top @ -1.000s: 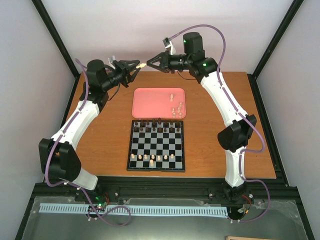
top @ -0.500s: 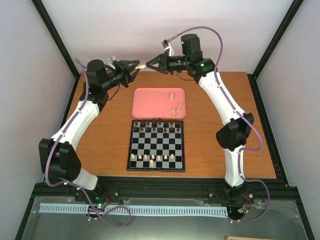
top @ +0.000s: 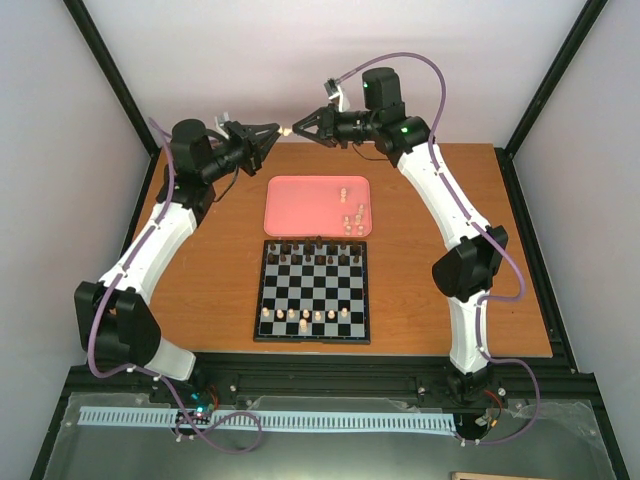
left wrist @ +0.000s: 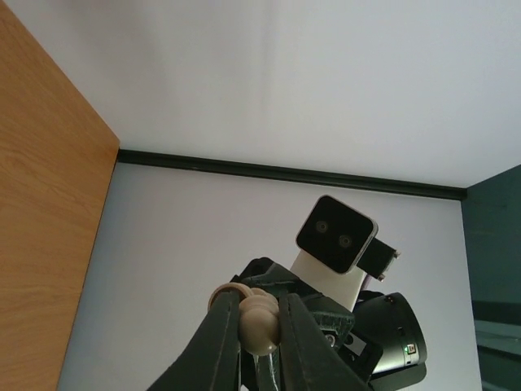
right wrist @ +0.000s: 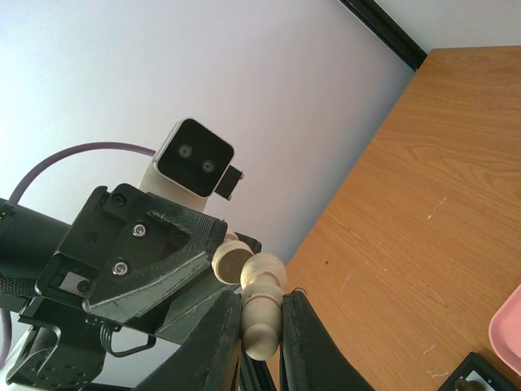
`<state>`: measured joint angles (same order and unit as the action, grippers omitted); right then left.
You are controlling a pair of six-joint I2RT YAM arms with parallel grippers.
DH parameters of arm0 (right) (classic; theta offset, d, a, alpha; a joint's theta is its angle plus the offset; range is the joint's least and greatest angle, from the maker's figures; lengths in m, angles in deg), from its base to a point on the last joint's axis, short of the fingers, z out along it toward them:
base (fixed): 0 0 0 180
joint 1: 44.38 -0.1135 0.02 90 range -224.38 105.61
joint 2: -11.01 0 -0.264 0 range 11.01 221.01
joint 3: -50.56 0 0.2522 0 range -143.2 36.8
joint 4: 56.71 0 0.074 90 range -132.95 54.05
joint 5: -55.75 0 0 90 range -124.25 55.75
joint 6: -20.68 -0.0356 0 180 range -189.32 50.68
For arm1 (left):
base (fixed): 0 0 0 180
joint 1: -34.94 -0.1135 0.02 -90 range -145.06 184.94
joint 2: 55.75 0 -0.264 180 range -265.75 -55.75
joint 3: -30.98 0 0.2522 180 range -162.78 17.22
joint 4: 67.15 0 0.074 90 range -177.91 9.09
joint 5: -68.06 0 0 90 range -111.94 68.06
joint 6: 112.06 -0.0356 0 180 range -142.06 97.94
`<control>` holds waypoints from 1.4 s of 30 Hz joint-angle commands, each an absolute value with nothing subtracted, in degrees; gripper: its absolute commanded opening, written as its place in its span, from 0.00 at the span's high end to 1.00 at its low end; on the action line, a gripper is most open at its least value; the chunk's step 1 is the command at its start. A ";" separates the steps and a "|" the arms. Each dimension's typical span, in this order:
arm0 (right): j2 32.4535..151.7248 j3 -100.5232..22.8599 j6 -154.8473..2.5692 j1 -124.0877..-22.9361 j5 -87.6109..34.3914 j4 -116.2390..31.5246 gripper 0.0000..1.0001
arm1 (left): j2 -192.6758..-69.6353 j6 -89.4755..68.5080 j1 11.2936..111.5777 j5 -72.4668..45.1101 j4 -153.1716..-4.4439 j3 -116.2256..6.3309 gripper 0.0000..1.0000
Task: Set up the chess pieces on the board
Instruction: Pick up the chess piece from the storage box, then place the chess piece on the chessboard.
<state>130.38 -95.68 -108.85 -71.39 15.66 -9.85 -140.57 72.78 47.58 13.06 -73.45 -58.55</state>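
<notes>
A cream-white chess piece [top: 286, 131] hangs in the air above the table's far edge, between my two grippers. My right gripper [top: 298, 128] is shut on it; in the right wrist view the piece [right wrist: 262, 314] sits between the fingers [right wrist: 224, 326], its round base pointing at the left gripper. My left gripper [top: 272, 133] is shut on a second cream piece, and the left wrist view shows the piece [left wrist: 259, 319] pinched between both fingers. The board [top: 312, 341] lies mid-table with several cream pieces [top: 303, 317] along its near row.
A pink tray [top: 300, 205] behind the board holds several loose cream pieces [top: 352, 212] at its right side. Dark brown pieces [top: 312, 256] fill the board's far rows. Black frame posts stand at the table's far corners.
My left gripper's fingers have closed on another cream piece, next to the one that the right gripper holds. Both arms have hardly shifted.
</notes>
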 commanded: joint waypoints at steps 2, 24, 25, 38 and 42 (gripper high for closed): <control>131.43 -97.32 -108.93 -71.37 15.50 -10.73 0.90 | -138.70 72.44 47.94 13.57 -74.36 -60.20 0.99; 131.69 -100.36 -91.36 -69.60 -1.01 8.88 0.90 | -139.73 27.77 48.26 17.79 -117.84 -71.14 0.99; 131.30 -99.87 -90.33 -69.61 -2.61 9.63 0.90 | -139.19 23.65 48.60 17.28 -120.67 -70.45 0.99; 125.04 -84.48 -85.01 -69.61 -11.97 8.08 0.90 | -137.74 -1.04 77.28 -13.65 -125.47 -60.08 0.99; 122.97 -80.61 -84.47 -69.59 -13.56 6.71 0.90 | -140.10 -3.44 84.22 -18.77 -121.23 -58.64 0.99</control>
<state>127.80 -83.09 -86.23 -69.90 -10.74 8.62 -138.58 3.04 79.25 -9.45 -124.85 -59.29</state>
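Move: The left hand's white piece seems bound for the empty square at the right end of the white pawn row: about 16 cm back, 15 cm right and 37 cm below that hand. The last pawn stands 3 cm left of the square; the white back-row piece is 19 cm back and 4 cm right of the hand. From the right hand, the pink storage box's middle is about 17 cm ahead, 4 cm right, 38 cm down; its loose white pieces lie 13 cm ahead and 13 cm right. The left hand, fingers still shut on its white piece, draws away from the right hand after a slow start and swings back and down over the chessboard, about 17 cm each way and some 10 cm to the right, while its wrist rolls and tips by nearly 80 degrees so that the level fingers come to point steeply down over the board's near right part. Meanwhile the right hand keeps its own white piece gripped and sinks some 15 cm, shifting about 7 cm right and slightly forward towards the storage box, its fingers tilting downward by roughly 35 degrees. ##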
